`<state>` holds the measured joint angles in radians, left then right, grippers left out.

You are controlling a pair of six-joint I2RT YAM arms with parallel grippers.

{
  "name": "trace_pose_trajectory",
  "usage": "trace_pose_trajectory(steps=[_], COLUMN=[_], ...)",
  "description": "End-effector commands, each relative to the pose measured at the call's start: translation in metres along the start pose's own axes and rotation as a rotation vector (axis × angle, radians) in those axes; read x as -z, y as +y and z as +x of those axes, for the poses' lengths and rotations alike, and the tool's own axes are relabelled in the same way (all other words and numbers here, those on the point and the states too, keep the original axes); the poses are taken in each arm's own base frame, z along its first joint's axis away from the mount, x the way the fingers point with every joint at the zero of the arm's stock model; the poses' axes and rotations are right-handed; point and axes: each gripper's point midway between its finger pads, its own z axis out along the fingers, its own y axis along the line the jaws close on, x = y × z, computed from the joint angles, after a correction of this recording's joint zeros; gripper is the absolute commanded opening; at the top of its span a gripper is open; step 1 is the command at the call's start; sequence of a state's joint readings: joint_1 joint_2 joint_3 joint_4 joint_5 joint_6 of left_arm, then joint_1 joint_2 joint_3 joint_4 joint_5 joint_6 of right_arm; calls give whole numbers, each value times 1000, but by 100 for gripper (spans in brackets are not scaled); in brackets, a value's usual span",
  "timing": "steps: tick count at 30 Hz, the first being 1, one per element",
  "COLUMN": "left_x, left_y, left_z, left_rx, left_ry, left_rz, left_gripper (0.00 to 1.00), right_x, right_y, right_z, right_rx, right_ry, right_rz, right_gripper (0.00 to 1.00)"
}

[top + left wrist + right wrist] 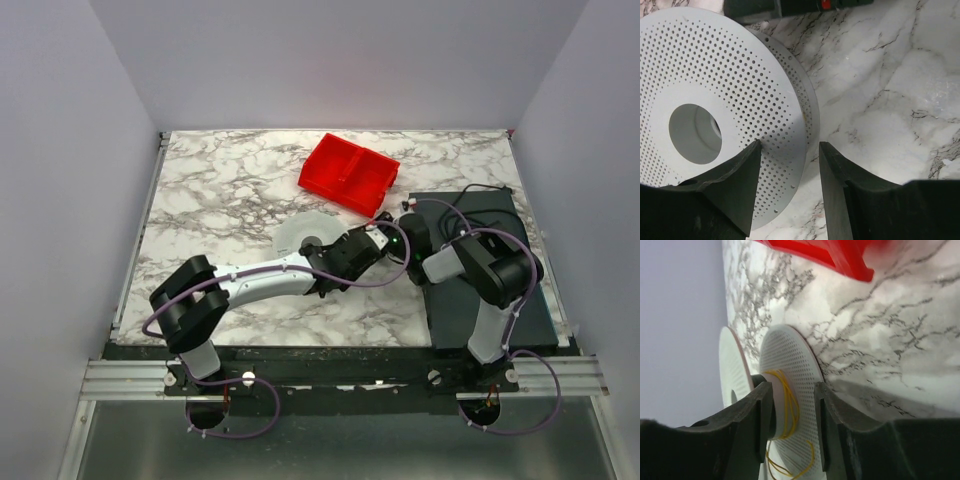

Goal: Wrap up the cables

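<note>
The cables are thin yellow wires wound loosely round the hub of a white perforated spool, and a few slack loops hang off below it. My right gripper is open and straddles one flange, with one finger beside the hub and the other outside the flange. In the left wrist view the spool fills the left side. My left gripper is open over the flange's rim. From above, the spool shows mid-table, with the left gripper and right gripper meeting at its right edge.
A red two-compartment tray sits just behind the spool. A dark mat covers the table's right side, with a black cord at its far end. The surface is white marble, with walls on three sides.
</note>
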<state>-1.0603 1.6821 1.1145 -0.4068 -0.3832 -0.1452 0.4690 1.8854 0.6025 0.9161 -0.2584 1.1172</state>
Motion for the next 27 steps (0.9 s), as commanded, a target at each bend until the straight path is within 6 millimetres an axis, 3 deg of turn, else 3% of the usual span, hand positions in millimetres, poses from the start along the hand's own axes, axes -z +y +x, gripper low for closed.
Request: trace_pose_trajectory(steps=[1,6,11,14,19,22,23,26,27], left_x=[2,9,21,31,54,69,75,96,103], left_y=[-53,-45,-31,-20,5,23,29,49,57], left_z=[70,53,19,-4,-46,-64,-69,-81,-84], left_rx=[34,36,60,87,147,204,228,345,395], left_ry=[237,187,98,36,-84,-142,-164,-239,-264], left_rz=[271,271,270,271,261,249,243,220,213], left_gripper=[49,53,62,72,98,99,98,99,99], right_x=[2,4,6,9,14,17,20,32,38], right_y=[32,44,58,65,79,86,88,99,106], right_z=[-23,-40,-51,-58,-70,-79,-83,-93,-97], right_rx=[21,49,79,97,131,154,163,200,214], right_ry=[-24,-41,-53,-70,-89,-107,-122,-150,-161], right_rz=[-70,-39,-11,4,30,52,63,93,94], right_gripper=[47,53,60,65,78,80,88,93,100])
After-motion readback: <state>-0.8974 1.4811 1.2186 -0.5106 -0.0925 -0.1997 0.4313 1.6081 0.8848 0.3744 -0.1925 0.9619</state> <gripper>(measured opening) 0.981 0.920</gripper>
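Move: The cable-wound spool sits about 8 cm to the left of the left hand and 5 cm farther out, its middle some 5 cm lower; the half-open left fingers are at its right rim. From the right hand it is roughly 13 cm left, 4 cm back and 2 cm lower. The red box is about 8 cm ahead of the right hand and 6 cm to its left, 3 cm lower; the black mat's middle is 12 cm back and 22 cm right, 5 cm lower. The spool is left to itself as both hands clear it, fingers spreading from half open to nearly full. The left hand first eases back a centimetre from the right rim, then climbs quickly to about 9 cm up, rolling its left side down some 20 degrees. The right hand rises about 11 cm and goes 4 cm forward, towards the red box. ##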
